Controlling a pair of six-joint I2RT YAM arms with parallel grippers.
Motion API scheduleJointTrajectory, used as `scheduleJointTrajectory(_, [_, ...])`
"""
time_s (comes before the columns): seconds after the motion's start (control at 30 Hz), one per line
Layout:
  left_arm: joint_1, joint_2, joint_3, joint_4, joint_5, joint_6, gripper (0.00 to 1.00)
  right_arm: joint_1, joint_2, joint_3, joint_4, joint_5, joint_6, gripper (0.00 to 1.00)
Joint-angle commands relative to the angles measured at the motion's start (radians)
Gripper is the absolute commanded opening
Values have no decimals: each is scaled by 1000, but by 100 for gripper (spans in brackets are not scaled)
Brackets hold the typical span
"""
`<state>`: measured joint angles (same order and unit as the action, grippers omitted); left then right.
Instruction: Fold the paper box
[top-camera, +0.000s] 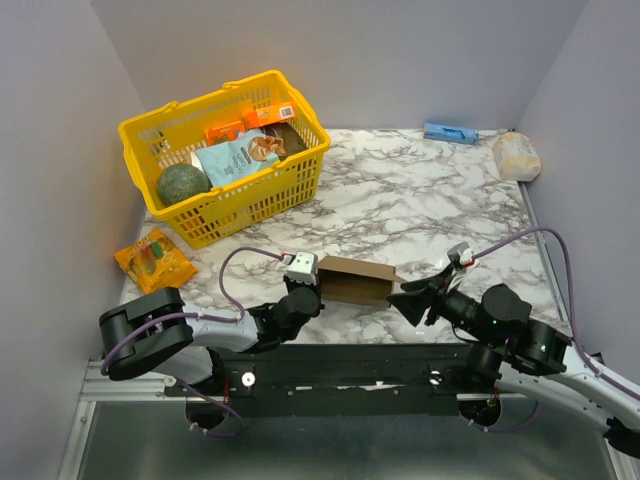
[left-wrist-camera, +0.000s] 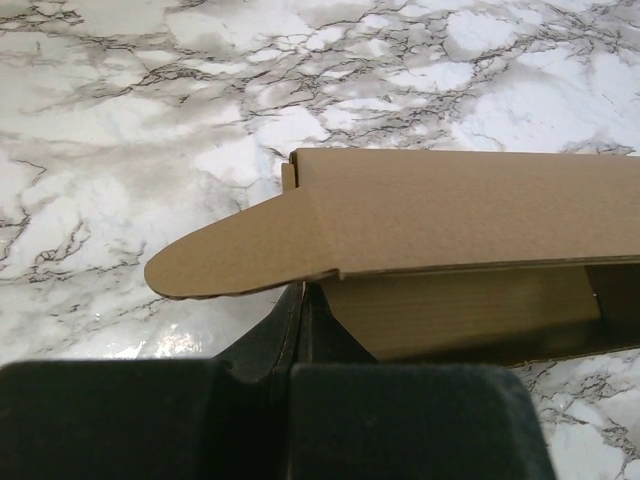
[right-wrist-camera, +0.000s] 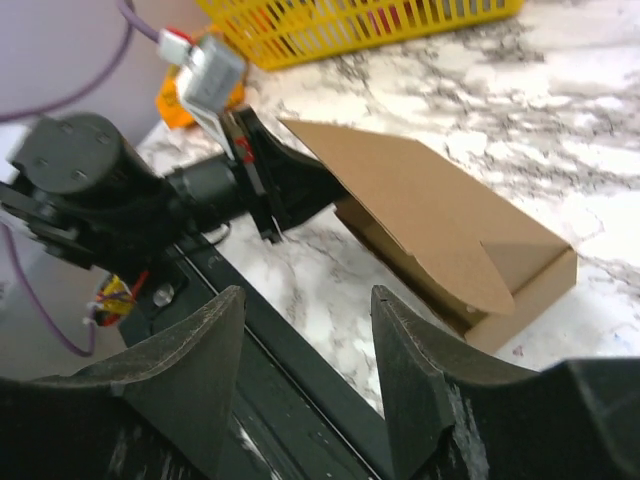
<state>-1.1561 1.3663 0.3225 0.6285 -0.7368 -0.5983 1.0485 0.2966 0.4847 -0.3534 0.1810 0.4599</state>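
Note:
The paper box (top-camera: 355, 280) is a brown cardboard carton lying near the table's front edge, between my two grippers. Its lid flap (left-wrist-camera: 300, 240) is lifted, with a rounded tab at each end. In the left wrist view my left gripper (left-wrist-camera: 302, 292) is shut, its fingertips pressed together under the lid at the box's left end, pinching a thin cardboard edge. My right gripper (right-wrist-camera: 308, 300) stands open just off the box's right end (right-wrist-camera: 520, 290), nothing between its fingers. In the top view the left gripper (top-camera: 318, 285) touches the box and the right gripper (top-camera: 402, 300) is close beside it.
A yellow basket (top-camera: 135, 140) with packets and a green round thing stands at the back left. An orange printed packet (top-camera: 153, 260) lies at the left edge. A small blue box (top-camera: 450, 132) and a pale bag (top-camera: 516, 155) sit at the back right. The black rail (top-camera: 350, 365) runs along the front.

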Motion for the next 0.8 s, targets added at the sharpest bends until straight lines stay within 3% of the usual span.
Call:
scheduleJointTrajectory(0.0, [-8,39,-8,-130,2,15,0,8,41,81,37,107,29,61])
scheduleJointTrajectory(0.17, [-7,66,23,-153,13,28,0,8,250,175,128,198,69,59])
scheduleJointTrajectory(0.43, [-8,56,55,-205,16,23,1,8,507,160,251,230,195,59])
scheduleJointTrajectory(0.77, [-16,-114,10,-257,56,61,39,7,553,42,298,305,301,59])
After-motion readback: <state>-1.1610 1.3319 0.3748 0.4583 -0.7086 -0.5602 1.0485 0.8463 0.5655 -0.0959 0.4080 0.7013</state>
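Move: The left hand's shut fingertips are at the box's left front corner; the box's middle lies some 8 cm right and 3 cm ahead, at about the same height. The half-open lid's middle is about 8 cm right, 4 cm ahead and 3 cm above that hand, its left ear roughly 1 cm ahead, 2 cm left and 2 cm above. From the raised right hand, the box lies about 10 cm ahead, 6 cm left and 14 cm below, the lid 12 cm ahead, 6 cm left and 10 cm below. At the box's left front corner the left fingers, already touching the cardboard, part to about a third open, the hand edging a centimetre right and back while rolling slightly. The right hand arcs in above the lid's right part, about 6.5 cm forward and 5 cm left, first rising some 4.5 cm, then sinking 8, fingers staying open as it tips down and turns clockwise about 15 degrees. ##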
